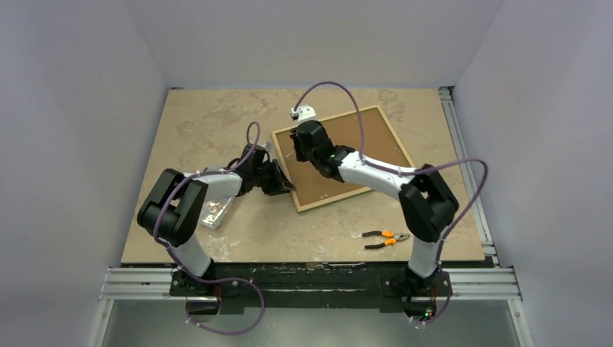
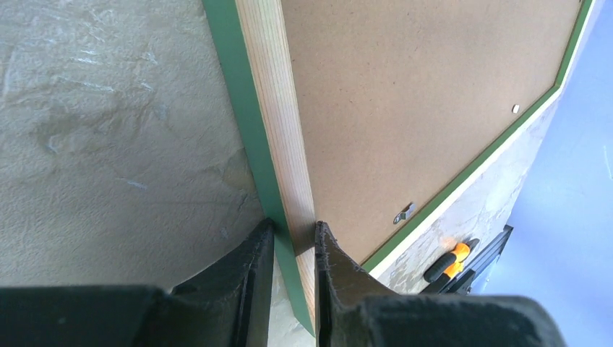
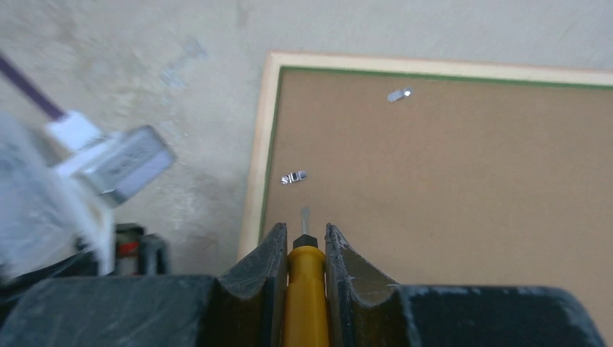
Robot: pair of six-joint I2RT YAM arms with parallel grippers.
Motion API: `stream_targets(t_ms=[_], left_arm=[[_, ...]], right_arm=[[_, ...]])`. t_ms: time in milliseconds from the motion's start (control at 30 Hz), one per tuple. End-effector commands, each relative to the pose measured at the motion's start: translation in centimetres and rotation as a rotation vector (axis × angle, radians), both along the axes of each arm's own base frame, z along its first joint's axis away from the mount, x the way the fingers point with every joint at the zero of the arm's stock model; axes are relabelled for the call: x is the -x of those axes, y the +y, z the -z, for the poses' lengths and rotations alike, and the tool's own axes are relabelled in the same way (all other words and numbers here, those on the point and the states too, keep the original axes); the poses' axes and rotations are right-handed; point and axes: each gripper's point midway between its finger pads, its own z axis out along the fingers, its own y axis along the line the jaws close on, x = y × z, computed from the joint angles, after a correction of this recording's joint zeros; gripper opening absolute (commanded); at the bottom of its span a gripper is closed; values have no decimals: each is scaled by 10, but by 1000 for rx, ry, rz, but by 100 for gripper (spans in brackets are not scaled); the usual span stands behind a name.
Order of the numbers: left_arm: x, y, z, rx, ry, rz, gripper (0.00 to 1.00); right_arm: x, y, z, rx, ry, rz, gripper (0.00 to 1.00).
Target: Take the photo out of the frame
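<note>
The frame (image 1: 394,137) lies face down on the table, its green border (image 2: 249,137) and pale wood rim showing. The photo (image 2: 405,94) sits inside it with its plain brown back up, the printed side hidden. My left gripper (image 2: 293,228) is shut on the frame's near left rail, one finger on each side of it. My right gripper (image 3: 303,230) is shut on a yellow-handled screwdriver (image 3: 307,289) above the brown back. The screwdriver's tip points at a small metal clip (image 3: 294,177) by the frame's edge. A second clip (image 3: 399,94) lies farther along.
Orange-handled pliers (image 1: 385,238) lie on the table near the front, right of centre. A clear plastic box (image 1: 215,213) sits beside the left arm. A blurred white and grey housing with a purple cable (image 3: 116,170) is close on the right gripper's left.
</note>
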Motion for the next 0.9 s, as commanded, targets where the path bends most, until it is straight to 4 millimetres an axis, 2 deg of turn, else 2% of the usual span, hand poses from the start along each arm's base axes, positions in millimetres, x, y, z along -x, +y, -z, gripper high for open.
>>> stream_targets(t_ms=[0, 67, 100, 167, 200, 333, 400, 467, 633, 733, 867], left_arm=[[12, 6, 24, -50, 117, -24, 0], [9, 2, 16, -28, 108, -30, 5], [13, 4, 15, -34, 132, -37, 15], [13, 3, 7, -22, 128, -34, 32], [12, 2, 1, -17, 118, -29, 37], [9, 3, -28, -12, 65, -17, 46], [7, 5, -47, -14, 29, -6, 48], [4, 7, -70, -8, -18, 3, 51], [-3, 18, -137, -3, -153, 32, 57], [-8, 20, -186, 3, -250, 79, 58], [-9, 23, -231, -25, -375, 140, 58]], right_arm=[[14, -31, -97, -166, -125, 49, 0], [25, -53, -99, -195, -110, 66, 0], [35, -67, -88, -204, -79, 79, 0], [52, -89, -77, -237, -42, 96, 0], [64, -103, -67, -244, -8, 108, 0], [115, -134, -38, -289, 95, 101, 0], [143, -142, -32, -332, 139, 77, 0], [170, -140, -27, -399, 189, 13, 0], [231, -109, -16, -553, 369, -265, 0], [248, -89, -14, -654, 482, -352, 0], [249, -62, -15, -786, 553, -381, 0]])
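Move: My left hand still pinches the green frame's left bar; the frame's near-left corner is about 7 cm back and 2 cm right, its middle 11 cm ahead and 17 cm right, and the parts box lies some 24 cm left, level with me. My right hand, screwdriver gripped, heads for bare table about 26 cm back, 8 cm right and 13 cm below; that corner is 16 cm straight back, the pliers 26 cm back and 26 cm right. I swing the screwdriver clear in my right hand: up some 11 cm, then back and right over the frame and down past its near edge, easing left at the end, 23 cm back overall, with the fingers turning to point mostly left. Meanwhile my left fingers open and let go of the bar; that hand edges back slightly, then rises about 19 cm, tipping upward. ##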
